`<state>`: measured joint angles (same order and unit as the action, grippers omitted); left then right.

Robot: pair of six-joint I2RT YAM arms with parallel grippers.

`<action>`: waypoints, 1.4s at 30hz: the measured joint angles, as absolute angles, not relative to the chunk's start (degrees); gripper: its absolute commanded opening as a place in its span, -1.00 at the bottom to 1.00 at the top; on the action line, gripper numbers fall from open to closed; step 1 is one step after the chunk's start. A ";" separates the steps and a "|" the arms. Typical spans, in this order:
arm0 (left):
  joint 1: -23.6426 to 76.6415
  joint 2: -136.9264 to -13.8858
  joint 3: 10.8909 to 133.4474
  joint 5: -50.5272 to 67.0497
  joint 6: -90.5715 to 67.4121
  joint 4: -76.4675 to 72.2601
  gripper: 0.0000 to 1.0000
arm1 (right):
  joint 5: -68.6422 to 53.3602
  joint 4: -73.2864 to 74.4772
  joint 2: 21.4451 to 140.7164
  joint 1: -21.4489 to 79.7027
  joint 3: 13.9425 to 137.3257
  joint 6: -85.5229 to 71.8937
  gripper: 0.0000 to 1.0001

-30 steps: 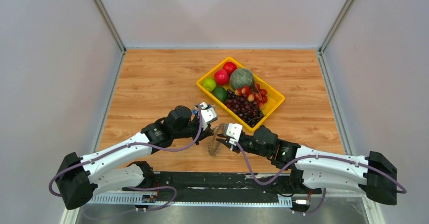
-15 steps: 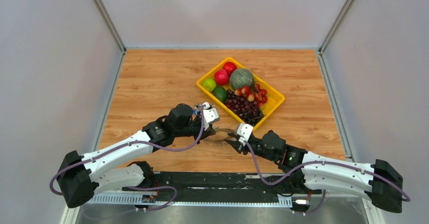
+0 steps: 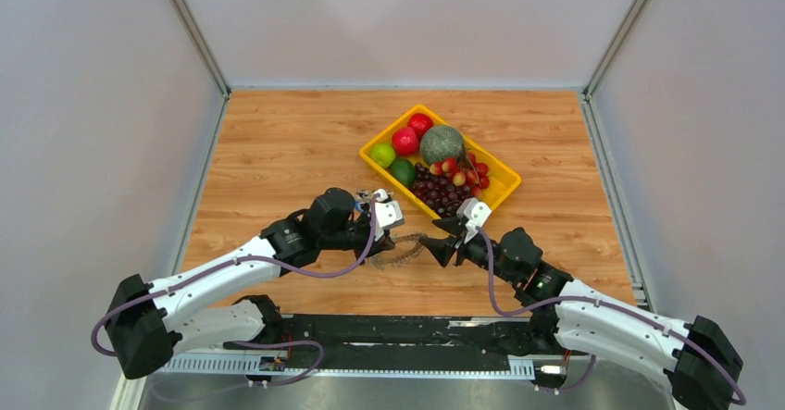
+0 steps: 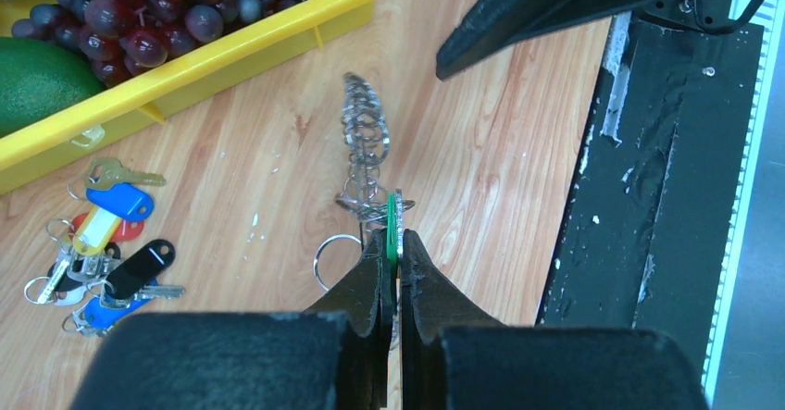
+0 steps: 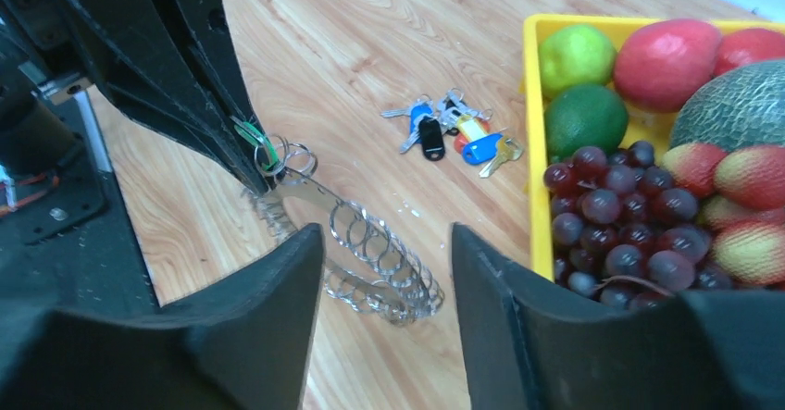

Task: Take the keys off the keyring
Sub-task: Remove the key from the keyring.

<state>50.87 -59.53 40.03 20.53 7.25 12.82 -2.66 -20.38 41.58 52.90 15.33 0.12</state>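
The keyring (image 3: 400, 251) is strung with silver rings (image 4: 366, 132) and runs from the green tag (image 4: 392, 216) down toward the wood. My left gripper (image 4: 392, 236) is shut on that tag, as the edge-on view between its fingertips shows. In the right wrist view the rings (image 5: 384, 257) lie ahead of my right gripper (image 5: 384, 243) and a little below it. The right gripper is open with nothing between its fingers. The green tag (image 5: 255, 137) sits at the left gripper's black fingers (image 5: 185, 86). In the top view my right gripper (image 3: 437, 243) stands just right of the keyring.
A yellow tray (image 3: 504, 188) of fruit and grapes stands just beyond both grippers. A small bunch of coloured keys (image 4: 111, 253) lies on the wood beside the tray, also in the right wrist view (image 5: 449, 137). A loose small ring (image 4: 335, 253) hangs by the tag. The black base rail (image 3: 398, 331) runs along the near edge.
My right gripper has opened, let go of the keyring and drawn back to the right toward the tray. The keyring has sunk from hanging upright to a lower slant. The left gripper stays shut on the tag.
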 measured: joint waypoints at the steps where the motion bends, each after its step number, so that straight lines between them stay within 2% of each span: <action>1: 50.94 -59.53 40.21 20.53 7.38 13.13 -0.99 | -3.01 -20.58 41.69 52.77 15.33 -0.93 0.31; 3: 51.07 -59.53 40.91 20.56 7.84 14.37 -0.98 | -3.55 -20.56 42.19 52.69 15.35 -3.20 0.35; 6: 51.42 -59.64 42.06 20.58 8.67 16.47 -0.98 | -5.56 -20.05 43.05 52.69 15.35 -4.62 0.59; 7: 51.57 -59.72 42.61 20.60 9.19 17.47 -0.98 | -6.39 -19.75 43.09 52.69 15.35 -4.91 0.60; 14: 52.18 -60.03 44.01 20.64 10.87 20.71 -0.98 | -16.19 -17.45 46.74 52.64 17.43 -4.25 0.48; 18: 52.36 -60.03 44.01 20.51 10.87 20.82 -0.98 | -20.10 -16.49 51.03 53.06 19.75 -3.75 0.33; 22: 52.42 -60.03 44.01 20.38 10.83 20.82 -0.98 | -20.60 -16.60 53.71 54.72 20.73 -3.70 0.34; 26: 52.51 -60.03 44.01 19.92 10.72 20.80 -0.98 | -19.73 -17.45 55.11 56.90 20.75 -4.03 0.34; 30: 52.53 -60.03 44.01 18.81 9.93 20.71 -0.99 | -16.99 -19.20 56.12 58.76 20.73 -5.80 0.49; 32: 52.53 -60.03 44.01 18.06 8.88 20.51 -0.99 | -15.25 -20.45 56.40 60.07 20.56 -6.92 0.62; 34: 52.53 -60.03 44.01 17.37 7.57 20.27 -0.99 | -12.58 -21.96 56.53 62.15 20.36 -8.19 0.65; 39: 52.53 -60.01 43.68 16.53 4.21 18.61 -0.99 | -5.67 -24.60 57.78 66.83 20.21 -10.55 0.65; 42: 52.75 -59.99 43.20 16.51 2.61 16.86 -0.98 | -0.91 -24.56 59.46 68.31 20.25 -11.77 0.47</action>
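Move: The keyring hangs from the left fingers, its middle about 8 cm left, 3 cm back and 6 cm below the open right hand; from the left hand it is roughly 6 cm down, 1 cm back and 1 cm right. The green-tagged key in the left fingers is some 10 cm left of the right hand and 3 cm back. On the table, 14 cm down, the loose keys lie about 12 cm ahead and 14 cm left of the right hand, the fruit tray's middle 19 cm ahead and 2 cm right. Left and back, some 7 cm each way, and about 4 cm lower, the right hand swings in to the hanging keyring just below the left fingertips. Its fingers spread much wider as it tips slightly down and yaws counter-clockwise, then partly back. The left hand keeps its pinch on the green-tagged key, easing back about a centimetre and returning. ##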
